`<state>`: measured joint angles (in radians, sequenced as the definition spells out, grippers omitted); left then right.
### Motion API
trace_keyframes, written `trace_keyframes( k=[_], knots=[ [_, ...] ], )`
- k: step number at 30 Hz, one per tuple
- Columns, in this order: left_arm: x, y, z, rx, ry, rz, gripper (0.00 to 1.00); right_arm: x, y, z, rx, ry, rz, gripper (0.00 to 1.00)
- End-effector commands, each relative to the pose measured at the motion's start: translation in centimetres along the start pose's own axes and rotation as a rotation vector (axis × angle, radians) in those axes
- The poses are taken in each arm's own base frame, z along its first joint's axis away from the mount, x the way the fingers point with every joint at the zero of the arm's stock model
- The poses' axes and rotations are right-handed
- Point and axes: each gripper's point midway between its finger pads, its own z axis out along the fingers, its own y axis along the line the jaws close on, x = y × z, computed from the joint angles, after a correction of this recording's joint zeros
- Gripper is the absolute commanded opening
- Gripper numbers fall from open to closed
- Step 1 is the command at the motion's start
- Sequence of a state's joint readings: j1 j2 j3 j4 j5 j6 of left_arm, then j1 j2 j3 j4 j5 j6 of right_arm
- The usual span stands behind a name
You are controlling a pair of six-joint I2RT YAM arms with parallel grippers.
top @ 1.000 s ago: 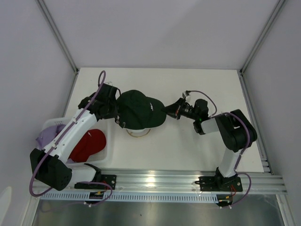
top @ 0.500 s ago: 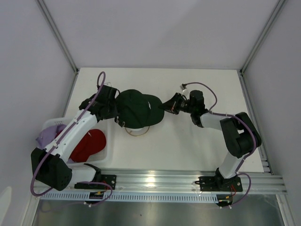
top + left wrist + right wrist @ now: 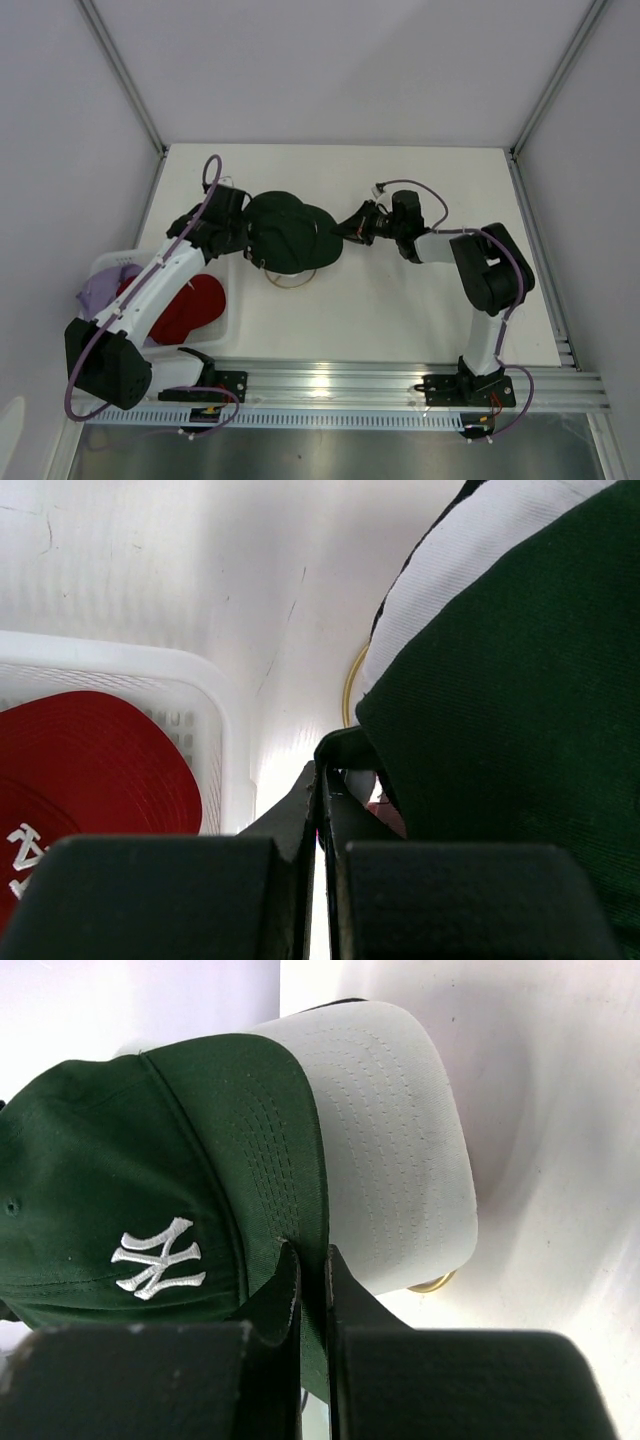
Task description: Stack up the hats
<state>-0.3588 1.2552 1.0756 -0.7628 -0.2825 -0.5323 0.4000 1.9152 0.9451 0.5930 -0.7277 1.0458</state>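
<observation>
A dark green hat (image 3: 285, 235) with a white NY logo hangs over a white hat (image 3: 395, 1140) on the gold ring stand (image 3: 292, 281). My left gripper (image 3: 243, 233) is shut on the green hat's back edge (image 3: 345, 748). My right gripper (image 3: 344, 229) is shut on its brim (image 3: 300, 1180), and the green fabric runs down between those fingers. The left wrist view shows the green crown (image 3: 520, 720) with the white hat (image 3: 450, 570) under it. A red hat (image 3: 190, 305) and a lavender hat (image 3: 103, 287) lie in the basket.
The white mesh basket (image 3: 232, 312) stands at the near left, and its rim (image 3: 225, 730) is close beside my left fingers. Part of the gold ring (image 3: 436, 1282) pokes out below the white brim. White walls enclose the table on three sides.
My right gripper has moved slightly left and down with the brim. The green hat has bunched toward the left gripper, which has barely moved. Both grippers stay shut.
</observation>
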Motion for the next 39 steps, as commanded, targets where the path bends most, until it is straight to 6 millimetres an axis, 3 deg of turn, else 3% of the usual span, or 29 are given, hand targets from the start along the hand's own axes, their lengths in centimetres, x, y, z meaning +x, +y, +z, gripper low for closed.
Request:
trace_keyframes(
  k=[1,8,10,11,12,14,22,25,26,27,30,31,33,35,37,39],
  knots=[
    [4.7,4.8,0.8,-0.173,0.164,0.07,0.01,3.1,-13.7,-1.3,0.472,0.001,0.183,0.0],
    [4.5,5.0,0.9,-0.165,0.149,0.081,0.01,4.1,-14.5,-0.7,0.442,0.072,0.122,0.0],
    [4.2,4.8,0.7,-0.151,0.135,0.087,0.01,4.2,-13.7,-0.6,0.367,0.068,0.049,0.0],
    [3.9,4.7,0.5,-0.139,0.123,0.092,0.01,3.5,-11.6,-0.3,0.265,0.06,-0.01,0.0],
    [3.7,4.6,0.4,-0.133,0.112,0.089,0.01,4.2,-11.7,-0.8,0.259,0.082,0.019,0.0],
    [3.4,4.5,0.1,-0.118,0.1,0.092,0.01,3.4,-10.4,-0.9,0.187,0.066,0.007,0.0],
    [2.4,4.1,-0.9,-0.098,0.081,0.089,0.04,1.1,-7.7,-0.9,0.172,0.032,-0.052,0.03],
    [1.2,3.8,-2.2,-0.072,0.03,0.078,0.13,-0.2,-5.6,-1.5,0.167,0.011,-0.099,0.22],
    [0.6,3.7,-2.6,-0.063,0.009,0.072,0.2,-0.6,-5.0,-1.6,0.177,0.001,-0.118,0.41],
    [0.2,3.6,-3.3,-0.05,-0.016,0.066,0.23,-1.0,-4.4,-1.8,0.192,0.002,-0.127,0.52],
    [-1.0,3.6,-4.7,-0.039,-0.062,0.056,0.38,-2.2,-2.1,-2.9,0.22,-0.025,-0.205,0.7],
    [-1.8,3.6,-5.6,-0.028,-0.092,0.046,0.4,-3.3,0.0,-3.3,0.205,-0.053,-0.246,0.75],
    [-2.8,3.6,-7.1,-0.023,-0.122,0.039,0.54,-3.9,1.2,-4.2,0.223,-0.059,-0.274,0.8],
    [-3.5,3.5,-8.5,0.002,-0.152,0.035,0.74,-5.6,4.3,-5.3,0.206,-0.108,-0.36,0.83],
    [-4.8,3.2,-10.4,0.04,-0.196,0.018,0.81,-6.0,5.6,-6.5,0.237,-0.123,-0.388,0.83],
    [-5.6,3.5,-12.2,0.065,-0.238,-0.009,0.96,-6.8,8.6,-7.9,0.218,-0.164,-0.45,0.85]
  ],
)
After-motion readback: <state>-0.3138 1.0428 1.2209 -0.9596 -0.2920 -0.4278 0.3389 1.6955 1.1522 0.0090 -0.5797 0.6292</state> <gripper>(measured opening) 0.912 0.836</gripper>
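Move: Both hands still pinch the green hat over the stack: its middle is about 10 cm right of and 4 cm ahead of the left hand, and 11 cm left of the right hand, level with it forward and some 2 cm higher. The white hat sits just beneath, about 10 cm right and 2 cm ahead of the left hand, 3 cm lower. From the left hand, the red hat in the basket is roughly 14 cm left, 14 cm back and 12 cm down. Both hands open and leave the green hat, left about 8 cm up, right rightward then up some 6. ##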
